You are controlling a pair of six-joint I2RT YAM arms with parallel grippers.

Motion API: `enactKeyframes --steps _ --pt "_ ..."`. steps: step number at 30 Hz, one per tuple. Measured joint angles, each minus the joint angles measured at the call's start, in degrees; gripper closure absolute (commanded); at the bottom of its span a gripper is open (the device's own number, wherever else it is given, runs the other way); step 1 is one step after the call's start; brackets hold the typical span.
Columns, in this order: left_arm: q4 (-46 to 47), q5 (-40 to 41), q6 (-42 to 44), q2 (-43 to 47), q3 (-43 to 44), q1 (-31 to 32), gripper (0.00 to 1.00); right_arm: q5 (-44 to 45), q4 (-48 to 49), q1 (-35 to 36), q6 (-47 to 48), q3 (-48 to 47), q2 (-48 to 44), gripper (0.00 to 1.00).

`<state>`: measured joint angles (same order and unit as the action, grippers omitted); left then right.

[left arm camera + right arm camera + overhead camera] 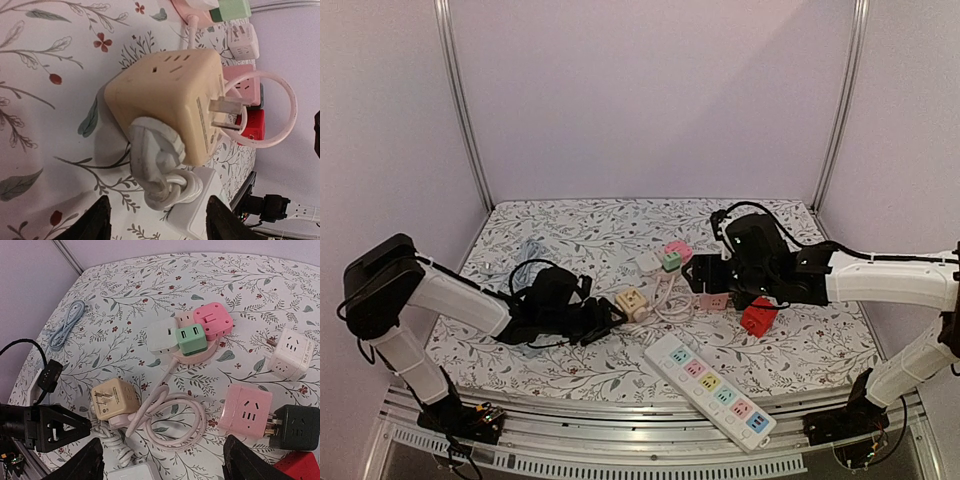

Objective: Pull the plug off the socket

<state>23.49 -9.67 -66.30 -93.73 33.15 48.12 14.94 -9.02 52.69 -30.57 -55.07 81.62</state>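
A beige cube socket [170,95] lies on the flowered cloth with a pale plug [152,155] pushed into its near side. The plug's white cable [180,192] is coiled in a knot just in front of it. My left gripper [157,225] is open, its black fingers [97,220] either side of that coil and touching nothing. From above, the socket [633,302] sits right in front of the left gripper [610,316]. My right gripper [165,465] is open over the pink cable loop [200,415], to the right of the socket [114,397], holding nothing.
A long white power strip [710,388] lies near the front edge. A pink cube [245,410], black cube [297,426] and white cube [291,354] sit on the right. A round pink base [220,346] carries three cubes. A blue cable [65,327] lies far left.
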Motion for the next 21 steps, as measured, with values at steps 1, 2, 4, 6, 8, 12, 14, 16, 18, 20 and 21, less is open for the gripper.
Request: enactKeyframes --steps 1,2,4,6,8,12,14,16,18,20,21 --pt "0.66 0.04 -0.31 -0.46 0.00 0.02 0.41 0.02 -0.02 0.02 0.00 0.11 -0.24 0.19" --pt "1.27 0.02 -0.57 -0.83 0.00 0.02 0.43 0.09 0.02 0.02 -0.02 0.33 -0.50 0.19" --pt "2.45 0.00 -1.05 -1.53 0.00 0.02 0.46 0.22 -0.02 0.00 0.00 0.52 -0.85 0.19" --pt "3.52 0.00 -1.33 -2.51 0.02 0.02 0.48 0.33 0.00 0.00 0.00 0.52 -1.05 0.19" --pt "4.37 -0.02 -1.51 -3.91 0.02 0.04 0.51 0.42 0.00 0.02 0.00 0.52 -1.11 0.19" --pt "6.16 -0.02 -2.45 -5.97 0.02 0.04 0.54 0.44 -0.02 0.00 0.02 0.52 -1.20 0.18" --pt "6.86 0.00 -2.84 -6.34 0.02 0.04 0.56 0.44 0.02 0.02 0.02 0.52 -1.38 0.18" --pt "7.93 0.00 -3.19 -6.88 0.02 0.04 0.60 0.42 0.02 0.00 -0.02 0.52 -1.46 0.18" --pt "8.98 -0.02 -3.56 -7.48 0.04 0.04 0.63 0.42 0.00 0.00 -0.07 0.55 -1.49 0.18" --pt "9.84 -0.02 -3.80 -7.78 0.11 0.04 0.65 0.39 0.02 0.00 -0.17 0.61 -1.49 0.18" --pt "10.16 0.00 -3.89 -7.91 0.11 0.07 0.67 0.37 0.02 0.02 -0.26 0.66 -1.49 0.17"
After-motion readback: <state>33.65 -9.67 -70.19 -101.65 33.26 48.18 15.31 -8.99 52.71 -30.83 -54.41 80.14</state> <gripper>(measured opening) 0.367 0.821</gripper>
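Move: The white plug, stuck in the near side of the beige socket cube, lies just off the left fingertips: about 3 cm ahead, 2 cm to the right and 2 cm lower. The cube's middle is some 5 cm ahead and 3 cm right; the pink cable loop lies about 11 cm right and 4 cm ahead, and the white power strip's middle some 20 cm right and 14 cm back. From the right hand the plug is about 13 cm left, 2 cm back and 15 cm below. The left hand sinks about 2 cm while easing some 1.5 cm right and forward, bringing its fingertips down to either side of the white plug's cable end, just short of the beige socket cube. As it settles there, the fingers keep closing steadily, from roughly two thirds open to a little over one third, their pointing barely changed; whether both pads touch the plug yet can't be seen. ##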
